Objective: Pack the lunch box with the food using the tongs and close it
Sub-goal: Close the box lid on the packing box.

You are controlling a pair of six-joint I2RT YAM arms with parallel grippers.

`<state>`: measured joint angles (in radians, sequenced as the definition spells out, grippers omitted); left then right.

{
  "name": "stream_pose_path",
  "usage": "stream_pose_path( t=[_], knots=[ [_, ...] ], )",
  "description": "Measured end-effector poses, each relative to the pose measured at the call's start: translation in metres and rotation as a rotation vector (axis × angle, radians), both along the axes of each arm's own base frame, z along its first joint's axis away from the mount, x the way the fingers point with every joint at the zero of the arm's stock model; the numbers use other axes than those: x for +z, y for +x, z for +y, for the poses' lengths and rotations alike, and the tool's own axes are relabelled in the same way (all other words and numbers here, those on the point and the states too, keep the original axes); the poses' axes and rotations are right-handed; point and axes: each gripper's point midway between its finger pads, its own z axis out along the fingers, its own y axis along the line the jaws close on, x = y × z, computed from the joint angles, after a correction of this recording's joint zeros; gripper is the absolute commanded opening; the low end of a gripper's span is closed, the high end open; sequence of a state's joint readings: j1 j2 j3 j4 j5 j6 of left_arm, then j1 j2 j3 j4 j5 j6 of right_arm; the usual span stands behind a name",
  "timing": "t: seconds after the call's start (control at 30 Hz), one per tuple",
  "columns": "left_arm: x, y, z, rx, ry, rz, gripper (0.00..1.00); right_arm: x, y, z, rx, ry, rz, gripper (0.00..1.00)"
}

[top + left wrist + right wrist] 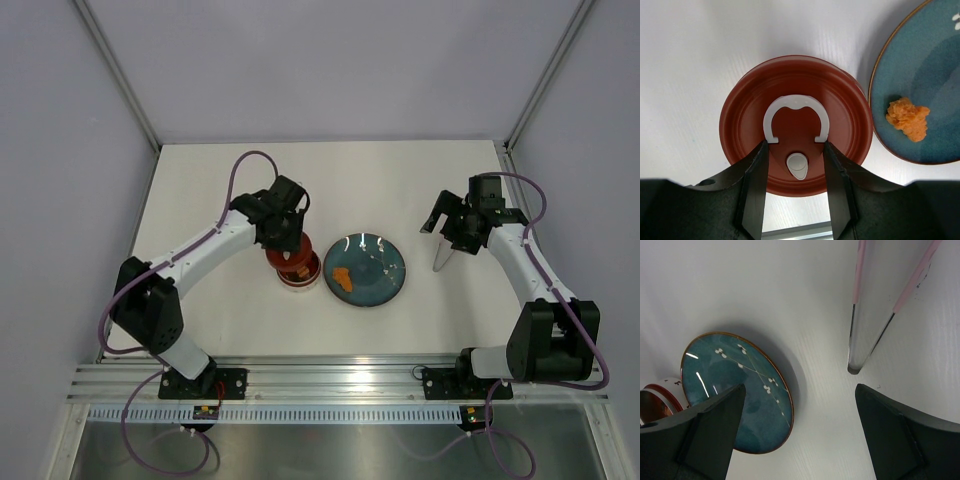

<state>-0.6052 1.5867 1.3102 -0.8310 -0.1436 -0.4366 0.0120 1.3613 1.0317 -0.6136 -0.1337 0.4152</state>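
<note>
The dark red lid (795,85) with its white loop (796,102) hangs in the air over the lunch box (298,284), whose rim shows just below it in the top view. My left gripper (796,145) holds the lid up, its fingers (757,175) pressed against the two ends of the loop. An orange lump of food (908,117) lies on the teal plate (920,60) to the right. The pink-silver tongs (860,335) lie on the table right of the plate. My right gripper (800,387) hangs wide open near their tips, holding nothing.
The plate (382,262) sits mid-table between the lunch box and the tongs (443,258). White walls enclose the table at the back and sides. The aluminium rail (330,380) with the arm bases runs along the near edge.
</note>
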Motion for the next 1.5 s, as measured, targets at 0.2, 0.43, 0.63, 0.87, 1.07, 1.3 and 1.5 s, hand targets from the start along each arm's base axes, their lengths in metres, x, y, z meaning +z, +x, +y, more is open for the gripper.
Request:
stream_pose_path(
  t=[0.2, 0.43, 0.63, 0.87, 1.07, 1.3, 1.5],
  knots=[
    [-0.011, -0.004, -0.016, -0.029, 0.005, 0.01, 0.0, 0.0, 0.0, 0.001, 0.002, 0.002, 0.0, 0.99],
    [-0.025, -0.007, -0.025, -0.051, 0.02, 0.034, 0.0, 0.001, 0.0, 0.001, 0.002, 0.002, -0.001, 0.99],
    [-0.031, -0.01, -0.026, -0.054, 0.026, 0.042, 0.0, 0.001, -0.001, 0.001, 0.002, 0.002, -0.001, 0.99],
    [-0.04, -0.018, -0.026, -0.06, 0.037, 0.058, 0.0, 0.001, -0.002, 0.001, 0.001, 0.003, -0.002, 0.99],
    [-0.041, -0.018, -0.026, -0.058, 0.042, 0.048, 0.0, 0.0, -0.004, 0.0, 0.001, 0.003, -0.001, 0.99],
    [-0.046, -0.019, -0.026, -0.056, 0.051, 0.052, 0.0, 0.0, -0.005, 0.0, 0.001, 0.002, 0.0, 0.99],
    [-0.049, -0.018, -0.026, -0.056, 0.058, 0.055, 0.0, -0.001, -0.005, 0.0, 0.002, 0.002, 0.002, 0.99]
  ],
)
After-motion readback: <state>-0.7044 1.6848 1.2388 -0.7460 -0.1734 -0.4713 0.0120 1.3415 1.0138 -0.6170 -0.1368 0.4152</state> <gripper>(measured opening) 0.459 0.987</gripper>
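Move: Under the lid already held by the left fingers stands the packing box, its middle about 3 cm to the right of the left hand, 2 cm back and some 9 cm below. The plate lies roughly 19 cm to the right, level with the hand in reach and about 11 cm down; the orange food piece on the plate is some 14 cm right and 2 cm back. From the right hand, the packing box is about 35 cm left, 5 cm back and 9 cm lower. Lowering the lid about 5 cm down onto the packing box, the left hand first slips some 2.5 cm to the right as it sinks, then edges nearly 2 cm back and goes on down more slowly. The fingers keep their hold on the lid's handle, and the wrist stays almost unturned. ##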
